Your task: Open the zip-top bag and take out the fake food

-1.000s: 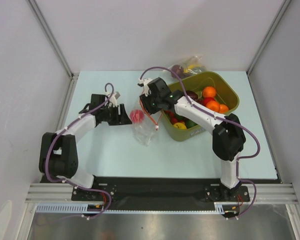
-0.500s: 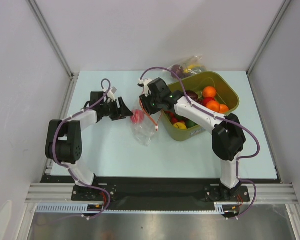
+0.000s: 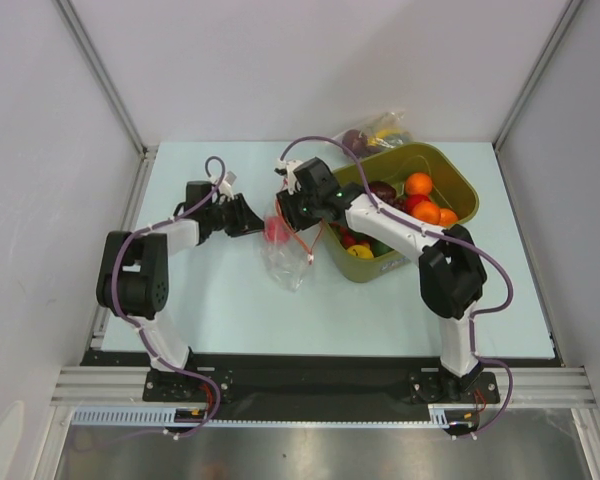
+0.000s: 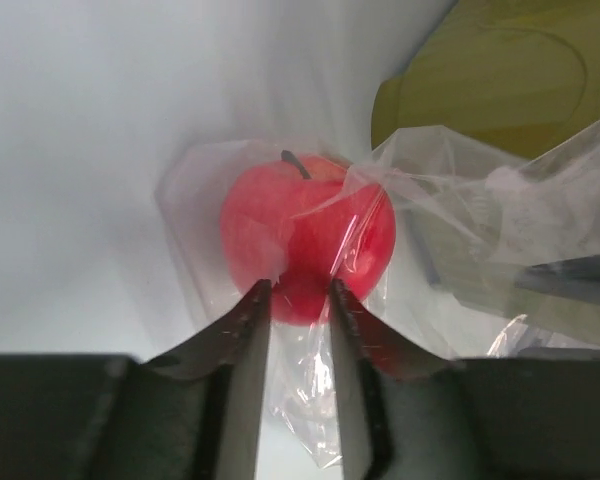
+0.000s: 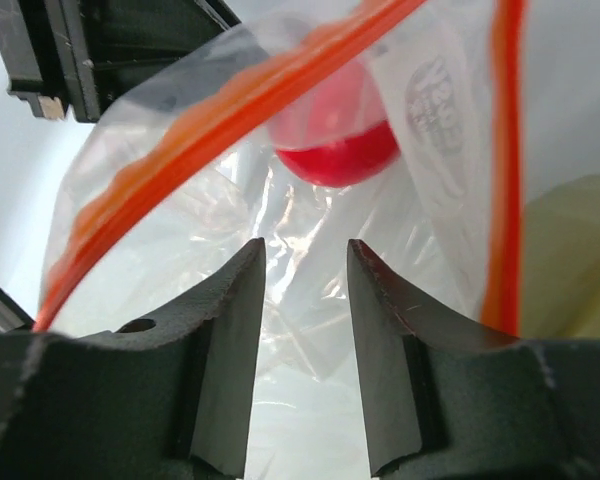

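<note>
The zip-top bag (image 3: 288, 265) lies crumpled on the table left of the bin, and its red-orange zip strip (image 5: 230, 105) is spread open. A red apple (image 3: 275, 231) sits inside it. My left gripper (image 3: 250, 220) is at the bag's left side. In the left wrist view its jaws (image 4: 295, 288) are almost shut, with bag film (image 4: 320, 400) between them and the apple (image 4: 280, 225) just past the tips. My right gripper (image 3: 288, 212) is at the bag's mouth. Its jaws (image 5: 305, 245) stand apart over loose film (image 5: 180, 230), with the apple (image 5: 335, 155) ahead of them.
An olive-green bin (image 3: 450, 170) to the right holds oranges (image 3: 420, 185) and other fruits, and its wall is close to the bag (image 4: 480, 80). A second clear bag of fruit shapes (image 3: 380, 130) lies behind the bin. White walls enclose the table.
My left gripper has moved across to the bag, and its jaws have narrowed onto the film beside the apple. The right gripper and the bag have hardly moved.
</note>
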Robot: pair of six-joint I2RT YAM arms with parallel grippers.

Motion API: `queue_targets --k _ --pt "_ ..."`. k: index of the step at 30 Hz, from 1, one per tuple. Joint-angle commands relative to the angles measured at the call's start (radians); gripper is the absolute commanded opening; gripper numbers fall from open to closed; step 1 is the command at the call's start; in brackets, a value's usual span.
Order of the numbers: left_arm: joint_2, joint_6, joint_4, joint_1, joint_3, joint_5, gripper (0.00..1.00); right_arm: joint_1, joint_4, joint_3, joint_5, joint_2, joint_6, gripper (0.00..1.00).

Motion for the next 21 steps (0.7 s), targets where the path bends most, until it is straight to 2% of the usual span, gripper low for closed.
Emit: queue_targets --k 1,8,11,12,15,21 --pt "-0.010 0.021 -0.006 -0.013 -0.009 0.005 0.31 -0.004 0.052 -0.010 -0.017 0.031 0.032 0.44" --pt "0.019 0.035 -0.003 -0.036 -0.015 -0.001 0.13 -0.004 0.116 -0.013 -0.004 0.076 0.075 0.53" --pt "0.028 0.041 -0.009 -0.040 -0.003 -0.010 0.07 -0.004 0.133 -0.001 0.009 0.097 0.081 0.60" --pt "0.034 0.042 -0.010 -0.040 0.000 -0.010 0.05 -0.002 0.139 0.004 0.017 0.103 0.082 0.65" --pt "0.042 0.048 -0.015 -0.040 0.008 -0.010 0.02 -0.002 0.148 0.015 0.045 0.125 0.087 0.74" --pt "0.042 0.059 -0.023 -0.040 0.006 0.002 0.00 -0.010 0.156 0.015 0.129 0.146 0.094 0.79"
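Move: The red apple lies in the bag about 4 cm to the right of the left gripper, 2 cm ahead and 3 cm below. The bag's side film is some 2 cm under that gripper, 1 cm back and 1 cm right. From the right gripper the same apple is about 4 cm left, 1 cm ahead and 9 cm lower; the bag's empty end lies 8 cm back and 12 below, and the bin's middle 25 cm right, 5 ahead and 8 below. Lower the right gripper about 5 cm through the bag's mouth towards the apple, easing forward 2 cm lower down and spreading its part-open fingers wide to either side of the apple. Meanwhile shut the left gripper on the film beside the apple, sinking some 2 cm as it draws slightly back and right, so its fingertips pinch the bag. ##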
